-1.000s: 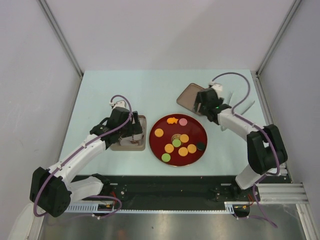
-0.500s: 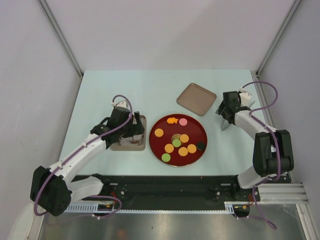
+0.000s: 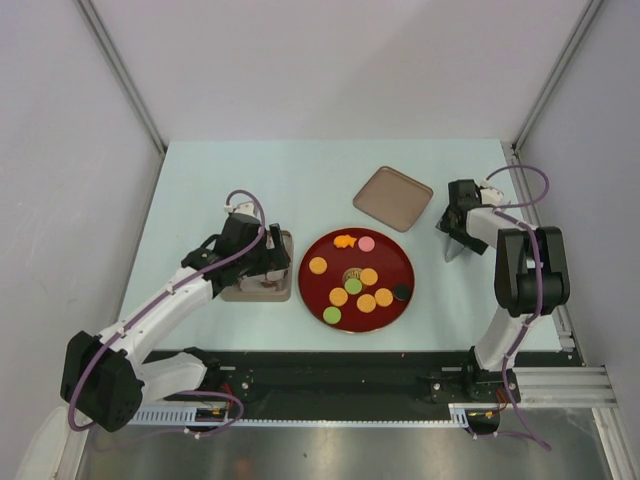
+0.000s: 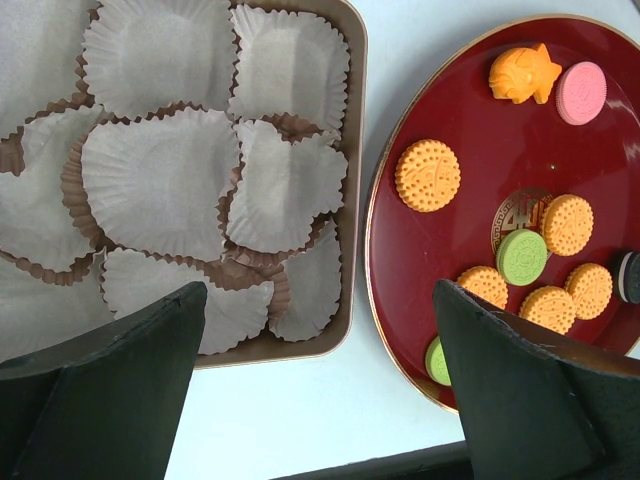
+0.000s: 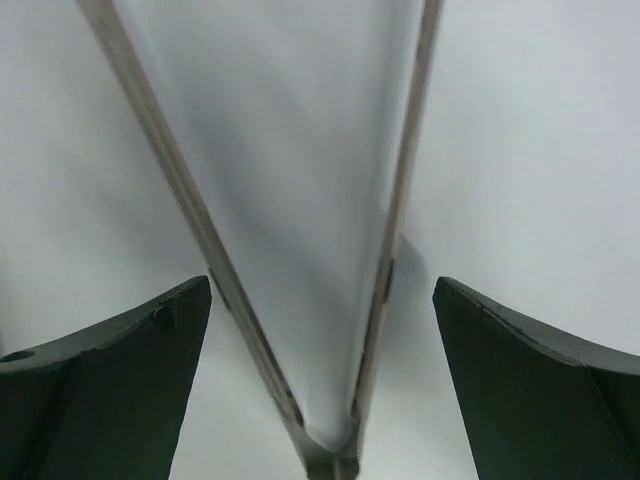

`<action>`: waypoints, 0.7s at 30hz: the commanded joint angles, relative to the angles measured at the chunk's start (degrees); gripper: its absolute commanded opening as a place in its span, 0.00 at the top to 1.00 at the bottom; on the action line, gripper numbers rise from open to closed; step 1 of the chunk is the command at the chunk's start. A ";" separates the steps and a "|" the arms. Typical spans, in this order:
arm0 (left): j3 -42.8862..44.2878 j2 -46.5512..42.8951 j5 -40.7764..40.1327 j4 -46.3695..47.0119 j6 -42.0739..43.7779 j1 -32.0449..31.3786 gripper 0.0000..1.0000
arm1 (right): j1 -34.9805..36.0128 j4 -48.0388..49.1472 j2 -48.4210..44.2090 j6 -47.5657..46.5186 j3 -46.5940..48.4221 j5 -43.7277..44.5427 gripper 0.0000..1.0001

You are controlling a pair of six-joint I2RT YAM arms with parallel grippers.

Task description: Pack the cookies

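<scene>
The cookies lie on a dark-red round plate (image 3: 400,262) (image 4: 400,250): several orange discs (image 4: 427,175), two green ones (image 4: 522,257), a pink one (image 4: 581,92), a black one (image 3: 401,292) and an irregular orange piece (image 4: 523,73). My left gripper (image 3: 266,268) (image 4: 320,400) hangs open and empty above a brown tray (image 4: 350,200) of pale paper cups (image 4: 160,180), left of the plate. My right gripper (image 3: 456,222) (image 5: 320,380) is open and empty at the table's right side, and its wrist view shows metal tongs lying on the table between its fingers.
A second brown tray (image 3: 393,197) lies empty behind the plate, left of my right gripper. Grey enclosure walls with metal corner posts (image 3: 555,75) surround the table. The right arm's elbow (image 3: 528,270) is folded near the right edge.
My right gripper swung from above the empty brown tray to the table's right side and opened a little wider. The left arm and the cookies have not moved.
</scene>
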 commanded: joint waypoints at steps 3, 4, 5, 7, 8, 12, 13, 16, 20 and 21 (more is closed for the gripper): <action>0.74 0.18 0.83 1.38 -0.70 -0.34 0.00 | -0.96 -2.51 5.31 -1.26 8.15 -0.83 0.04; 0.82 0.18 0.92 1.38 -0.70 -0.34 0.00 | -1.14 -3.14 6.11 -1.35 8.94 -1.71 0.05; 0.74 0.26 0.92 1.29 -0.70 -0.34 0.00 | -1.22 -3.66 7.33 -1.61 9.90 -2.32 0.09; 0.74 0.35 1.01 1.29 -0.70 -0.34 0.00 | -1.40 -4.90 8.04 -1.79 10.27 -3.55 0.12; 0.65 0.27 1.18 1.29 -0.70 -0.34 0.00 | -1.40 -4.99 8.31 -1.70 9.83 -3.99 0.14; 0.47 0.09 1.88 1.55 -0.87 -0.25 0.00 | -1.58 -6.48 8.40 -1.96 9.04 -4.70 0.19; 0.39 0.18 2.06 1.73 -0.79 -0.34 0.00 | -1.58 -6.48 8.22 -1.96 8.60 -5.05 0.25; 0.38 0.18 2.50 1.82 -0.88 -0.34 0.00 | -1.75 -6.39 7.52 -2.40 7.19 -5.75 0.45; 0.30 -0.09 2.50 1.73 -0.96 -0.34 0.00 | -1.75 -5.17 5.07 -2.40 4.38 -6.20 0.61; 0.30 -0.17 2.41 1.64 -1.05 -0.34 0.00 | -1.40 -5.16 4.10 -2.14 3.85 -6.20 0.61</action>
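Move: The V-shaped tongs lie with their hinge end nearest the robot. Their middle is about 4 cm ahead of the open right hand and 2 cm to its right, roughly 1 cm lower. The brown lid's centre is some 16 cm left and 11 cm farther out than that hand; the black cookie about 13 cm left and 12 cm back. From the left hand the tongs are about 43 cm right, 9 cm ahead and 10 cm below. The tongs' two spread legs are taken between the right hand's fingers. The hand first slides about 3.5 cm forward along them, nearly level and ending slightly lower. Then it stays put while the fingers close from wide open to under half, pinching the legs from both outer sides; the wrist hardly turns. ##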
